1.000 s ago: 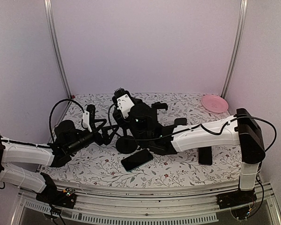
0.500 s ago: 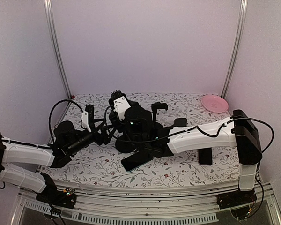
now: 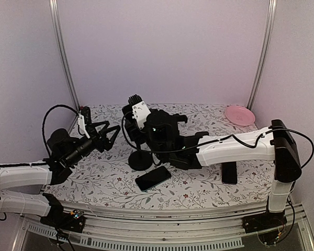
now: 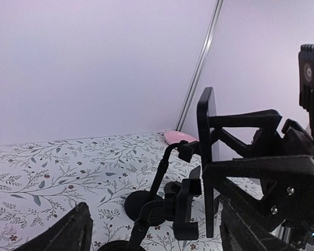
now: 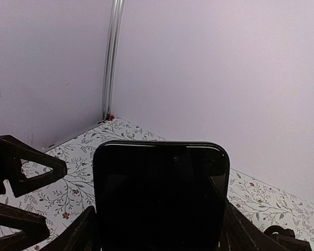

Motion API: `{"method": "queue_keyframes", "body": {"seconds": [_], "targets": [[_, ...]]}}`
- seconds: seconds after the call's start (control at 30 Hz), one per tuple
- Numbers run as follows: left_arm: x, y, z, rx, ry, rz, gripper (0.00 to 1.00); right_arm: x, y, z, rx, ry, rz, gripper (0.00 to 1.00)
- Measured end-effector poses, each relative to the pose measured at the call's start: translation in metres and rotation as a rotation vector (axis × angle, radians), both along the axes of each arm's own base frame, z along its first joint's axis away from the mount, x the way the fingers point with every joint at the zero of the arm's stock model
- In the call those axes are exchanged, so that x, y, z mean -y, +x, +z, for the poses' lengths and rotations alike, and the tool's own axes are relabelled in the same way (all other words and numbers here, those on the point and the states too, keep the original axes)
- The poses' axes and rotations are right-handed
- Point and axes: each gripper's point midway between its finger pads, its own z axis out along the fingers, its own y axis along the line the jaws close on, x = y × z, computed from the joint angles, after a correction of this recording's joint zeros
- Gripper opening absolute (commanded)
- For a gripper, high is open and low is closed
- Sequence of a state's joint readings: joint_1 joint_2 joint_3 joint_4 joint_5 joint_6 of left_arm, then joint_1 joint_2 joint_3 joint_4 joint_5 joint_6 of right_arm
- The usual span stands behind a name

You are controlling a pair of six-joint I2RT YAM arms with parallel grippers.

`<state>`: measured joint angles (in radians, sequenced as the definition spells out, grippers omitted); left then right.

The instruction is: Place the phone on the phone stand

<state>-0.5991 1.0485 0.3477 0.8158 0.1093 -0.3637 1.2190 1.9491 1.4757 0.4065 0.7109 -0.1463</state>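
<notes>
My right gripper (image 5: 159, 226) is shut on a black phone (image 5: 160, 196), which stands upright between its fingers and fills the lower middle of the right wrist view. From the left wrist the same phone (image 4: 206, 157) shows edge-on, just above and behind the black phone stand (image 4: 158, 183) with its clamp head. In the top view the stand's round base (image 3: 141, 160) sits mid-table, right below my right gripper (image 3: 138, 132). A little left of the stand, my left gripper (image 3: 108, 131) is open and holds nothing.
A second dark phone (image 3: 153, 178) lies flat in front of the stand's base. A third dark phone lies flat under the right forearm. A pink plate (image 3: 239, 115) is at the back right corner. More black stand bases (image 4: 142, 205) show in the left wrist view.
My left gripper has drawn back to the left, away from the stand, and its jaws have narrowed slightly. The right gripper with the phone has shifted a little over the stand.
</notes>
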Motion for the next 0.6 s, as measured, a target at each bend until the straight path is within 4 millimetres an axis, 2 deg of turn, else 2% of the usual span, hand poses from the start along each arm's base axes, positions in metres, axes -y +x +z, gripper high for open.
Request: {"method": "queue_keyframes", "body": {"seconds": [0.1,0.2,0.27,0.5,0.6], "targets": [[0.008,-0.005,0.006,0.012,-0.002,-0.055,0.78,0.004,-0.005,0.018,0.004,0.017,0.026,0.32],[0.015,-0.011,0.013,0.023,-0.006,-0.111,0.66,0.008,-0.011,0.038,0.001,0.045,0.052,0.33],[0.021,-0.014,0.019,0.030,-0.006,-0.145,0.61,0.008,-0.013,0.050,-0.006,0.066,0.069,0.33],[0.041,-0.026,0.037,0.035,-0.014,-0.225,0.60,0.004,-0.019,0.070,-0.060,0.122,0.118,0.33],[0.049,-0.031,0.043,0.031,-0.019,-0.251,0.56,0.003,-0.020,0.074,-0.079,0.143,0.126,0.33]]}}
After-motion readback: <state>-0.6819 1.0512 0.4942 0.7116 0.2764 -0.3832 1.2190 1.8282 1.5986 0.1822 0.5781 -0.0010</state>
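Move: The right hand holds the black phone upright by its side edges. The left stand's head is roughly 2 cm ahead of that hand, 2 cm left and 5 cm below. The right stand's head is some 10 cm ahead, 18 cm right and 5 cm lower; the table phone lies about 9 cm back, 6 cm right and 22 cm down. From the left hand, the held phone is about 4 cm ahead, 10 cm right and 3 cm higher, with the left stand's head 5 cm ahead, 8 cm right and 2 cm lower. Still gripping the phone by its side edges, the right hand lifts it about 7 cm, up and away from the left stand's head, turning slightly counter-clockwise. The empty left hand comes towards the raised phone, going right, up and somewhat back, some 7 cm in all; it swings about 15 degrees clockwise and partly closes its fingers without touching the phone. ##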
